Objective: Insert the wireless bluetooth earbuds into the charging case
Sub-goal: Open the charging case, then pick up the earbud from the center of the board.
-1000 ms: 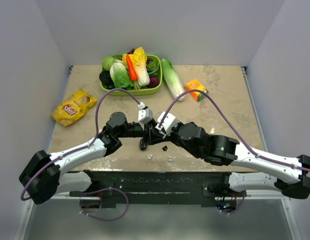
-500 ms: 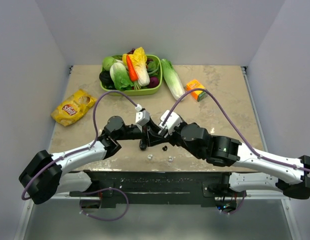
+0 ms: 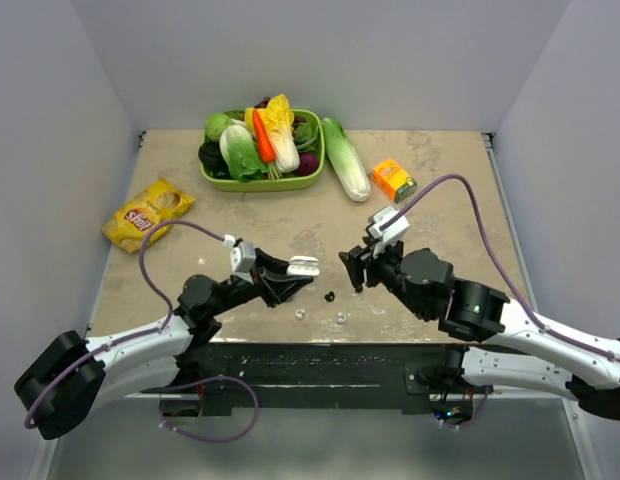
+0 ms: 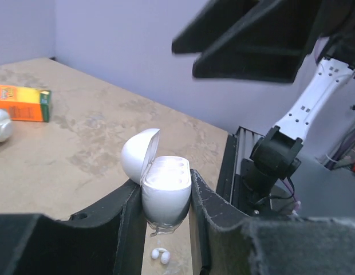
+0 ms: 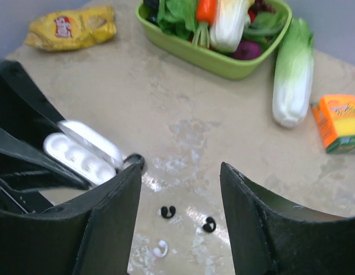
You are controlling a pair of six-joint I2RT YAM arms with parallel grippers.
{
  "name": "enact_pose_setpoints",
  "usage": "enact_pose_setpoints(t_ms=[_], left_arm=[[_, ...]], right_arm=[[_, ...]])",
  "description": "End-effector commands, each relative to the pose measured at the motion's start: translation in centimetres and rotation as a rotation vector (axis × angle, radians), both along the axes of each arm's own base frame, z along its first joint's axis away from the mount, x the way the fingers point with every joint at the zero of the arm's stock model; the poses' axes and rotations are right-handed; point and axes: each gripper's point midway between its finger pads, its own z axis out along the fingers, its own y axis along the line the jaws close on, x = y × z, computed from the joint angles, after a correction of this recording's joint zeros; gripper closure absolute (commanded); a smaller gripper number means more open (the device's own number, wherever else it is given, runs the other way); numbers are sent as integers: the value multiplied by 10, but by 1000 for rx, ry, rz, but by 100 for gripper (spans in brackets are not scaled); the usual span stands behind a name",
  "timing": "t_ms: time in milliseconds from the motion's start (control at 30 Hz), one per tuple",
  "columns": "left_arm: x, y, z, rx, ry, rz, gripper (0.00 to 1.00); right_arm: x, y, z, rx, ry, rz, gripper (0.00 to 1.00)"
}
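Note:
My left gripper point(image 4: 165, 179) is shut on the white charging case point(image 4: 166, 192), which it holds above the table with the lid point(image 4: 137, 157) swung open. From above, the case point(image 3: 301, 267) sits at the tip of the left gripper point(image 3: 290, 272). The right gripper point(image 5: 180, 169) is open and holds nothing; from above it point(image 3: 352, 268) hovers just right of the case. Below it on the table lie two black earbuds point(image 5: 168, 212) point(image 5: 209, 224) and two white earbuds point(image 5: 160, 248). The top view shows two black earbuds point(image 3: 329, 296) and two white ones point(image 3: 300, 313) point(image 3: 341, 318).
A green basket point(image 3: 315, 176) of vegetables stands at the back. A loose cabbage point(image 3: 346, 172) and an orange box point(image 3: 393, 180) lie to its right. A yellow chip bag point(image 3: 147, 212) lies at the left. The earbuds are close to the table's near edge.
The two grippers were pressed together over the earbuds; now they are apart. The left arm has swung down-left with the case. The right gripper has opened and drawn back to the right.

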Motion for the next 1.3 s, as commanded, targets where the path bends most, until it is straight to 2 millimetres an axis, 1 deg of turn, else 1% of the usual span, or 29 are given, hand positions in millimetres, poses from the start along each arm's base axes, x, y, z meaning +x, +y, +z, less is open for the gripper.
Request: enact_pose_setpoints(t_ms=[0,33,67,100,133,167,200,233,267,300,333,367,400,433,467,500,567,600,700,733,800,833,933,1133,1267], left_arm=[[4,37,44,-248,-104,200,100],[4,40,40,-243,-104,216,100],[6,41,39,-240,-113,240,100],[1,40,41,-244,-125,233,100],[-1,39,38,-230,-124,232,100],[1,41,37,-228,-129,253,100],[-3,41,39,-236,-134,246,100],[-5,42,37,-239,-136,248,100],[-5,44,38,-245,-138,256,100],[-7,47,41,-259,-145,259,100],[-7,48,35,-248,-138,262,100],[-7,50,34,-245,-140,267,100],[-8,52,37,-252,-148,271,100],[-8,53,31,-238,-139,275,100],[-9,55,33,-244,-147,278,100],[-10,56,32,-244,-147,280,100],[-10,58,28,-243,-140,284,100],[-11,58,27,-243,-139,282,100],[-12,60,25,-248,-133,282,100],[-12,60,26,-253,-132,280,100],[-12,60,27,-257,-133,280,100],[-13,60,26,-255,-132,279,100],[-12,60,25,-254,-128,280,100],[-12,58,24,-252,-124,275,100],[-12,58,23,-251,-120,275,100]], right_arm=[[5,-7,-74,65,197,-120,41],[4,-6,-92,50,249,-117,46],[9,-6,-114,24,307,-134,48],[5,-6,-138,16,372,-137,50],[-4,5,-152,18,430,-71,53],[-6,14,-162,25,456,-43,53],[-10,17,-174,31,496,-40,53],[-11,20,-181,23,511,-33,53],[-15,29,-188,28,540,4,52],[-18,31,-197,22,562,14,52],[-20,33,-202,15,572,22,51],[-23,36,-206,8,579,31,51],[-26,35,-217,-24,596,33,49],[-29,36,-222,-35,605,41,48],[-34,41,-224,-37,611,67,47],[-38,41,-233,-58,631,74,46],[-44,42,-240,-77,641,72,46],[-43,39,-245,-76,652,45,49],[-42,33,-249,-46,664,-7,55],[-38,30,-246,-32,650,-35,56],[-38,24,-246,-11,656,-69,59],[-35,20,-242,4,641,-85,59],[-35,12,-245,5,641,-118,60],[-42,13,-263,-14,693,-116,60],[-41,10,-272,-4,707,-150,64]])
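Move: The white earbud on the right lies some 30 cm below the right hand, about 3 cm back and 2 cm to its left. One black earbud is roughly 3 cm ahead and 5 cm left of the right hand, the other about 6 cm ahead and 3 cm right; the other white earbud is 2 cm back and 13 cm left, all equally low. From the left hand, which holds the opened charging case, the right-hand white earbud is about 12 cm right, 6 cm back, 20 cm down. Drop the empty right gripper about 27 cm, fast at first, easing slightly back, and tip its fingers some 40 degrees downward to come close over the right-hand white earbud, narrowing the fingers partway around it without shutting. Meanwhile draw the left gripper left and a little up, fingertips swinging forward and tilting upward, keeping its grip on the open charging case. ##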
